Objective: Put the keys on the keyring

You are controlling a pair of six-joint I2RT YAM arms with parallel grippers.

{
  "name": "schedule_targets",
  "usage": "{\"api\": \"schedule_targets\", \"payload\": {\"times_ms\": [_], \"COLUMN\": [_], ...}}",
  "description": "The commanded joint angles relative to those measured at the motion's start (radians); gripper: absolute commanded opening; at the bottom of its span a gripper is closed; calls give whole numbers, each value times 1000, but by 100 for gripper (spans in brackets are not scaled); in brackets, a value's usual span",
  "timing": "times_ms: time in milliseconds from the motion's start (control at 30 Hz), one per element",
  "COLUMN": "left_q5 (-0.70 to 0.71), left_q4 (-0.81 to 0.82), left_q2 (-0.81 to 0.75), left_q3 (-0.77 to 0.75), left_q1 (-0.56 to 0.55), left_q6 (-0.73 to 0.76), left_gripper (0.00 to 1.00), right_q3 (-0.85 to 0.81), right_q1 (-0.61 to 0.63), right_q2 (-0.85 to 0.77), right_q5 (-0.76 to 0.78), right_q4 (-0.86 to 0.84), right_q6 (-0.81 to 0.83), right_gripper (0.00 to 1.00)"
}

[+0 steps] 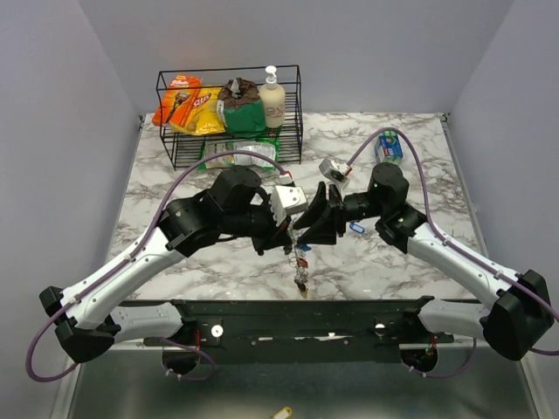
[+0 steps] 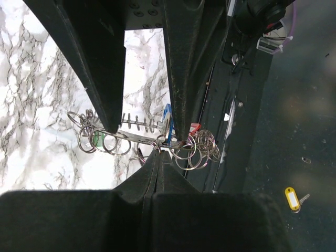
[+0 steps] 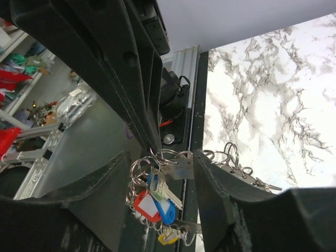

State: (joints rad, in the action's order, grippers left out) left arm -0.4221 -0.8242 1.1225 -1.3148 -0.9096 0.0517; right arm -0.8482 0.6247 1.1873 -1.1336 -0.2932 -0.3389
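A bunch of keys with a red tag, a blue tag and a yellow tag hangs from a metal strip strung with several small silvery split rings. I cannot make out one large wire keyring. My left gripper is shut on a thin ring at the top of the bunch; it also shows in its own wrist view. My right gripper is open, one finger on each side of the strip. Both meet mid-table, and the bunch dangles below them.
A loose blue tag lies right of the grippers. A blue-green box sits at the back right. A black wire rack with snacks and a bottle stands at the back. A yellow-tagged key lies on the floor beyond the near edge.
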Motion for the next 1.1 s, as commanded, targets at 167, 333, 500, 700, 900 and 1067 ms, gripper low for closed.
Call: {"api": "schedule_targets", "payload": {"times_ms": [167,333,500,700,900,1067], "left_q5": [-26,-1,12,0,-23,-18], "left_q4": [79,88,120,145,149,137], "left_q2": [-27,-35,-58,-70,-44,-27], "left_q3": [-40,-32,-18,-12,-17,-17], "left_q1": [5,5,5,5,5,5], "left_q6": [-27,-39,-47,-49,-49,-49], "left_gripper": [0,0,0,0,0,0], "right_q3": [-45,-38,-29,-31,-41,-38], "right_q1": [23,27,29,30,33,33], "right_q2": [0,-5,-14,-17,-17,-37], "right_q5": [-18,-22,-26,-29,-19,-8], "right_q4": [46,57,86,101,91,80], "right_q6": [18,24,49,64,51,40], "right_gripper": [47,40,36,34,30,27]}}
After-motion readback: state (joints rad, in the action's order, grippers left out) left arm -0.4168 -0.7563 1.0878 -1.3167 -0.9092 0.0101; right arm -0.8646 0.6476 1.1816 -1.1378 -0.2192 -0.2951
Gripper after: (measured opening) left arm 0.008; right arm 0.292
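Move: The shut left fingertips hold the keyring's near end; the small key rings there, which the right fingers are closing around, lie about 2 cm left of the right hand point and level with it. From the right hand, the red and blue tags hang about 1 cm back, 2 cm left and 4 cm down, and the metal plate's middle is roughly 4 cm ahead, 3 cm left and 1 cm lower. Still pinching the keyring at its near end, the left hand hovers, then lifts it roughly 2 cm with a slight 5-degree tilt. Around the small rings and the hanging key just under the left fingertips, the right fingers narrow from over half open to under a third, while the right hand eases back about 1 cm; whether they touch can't be made out. ##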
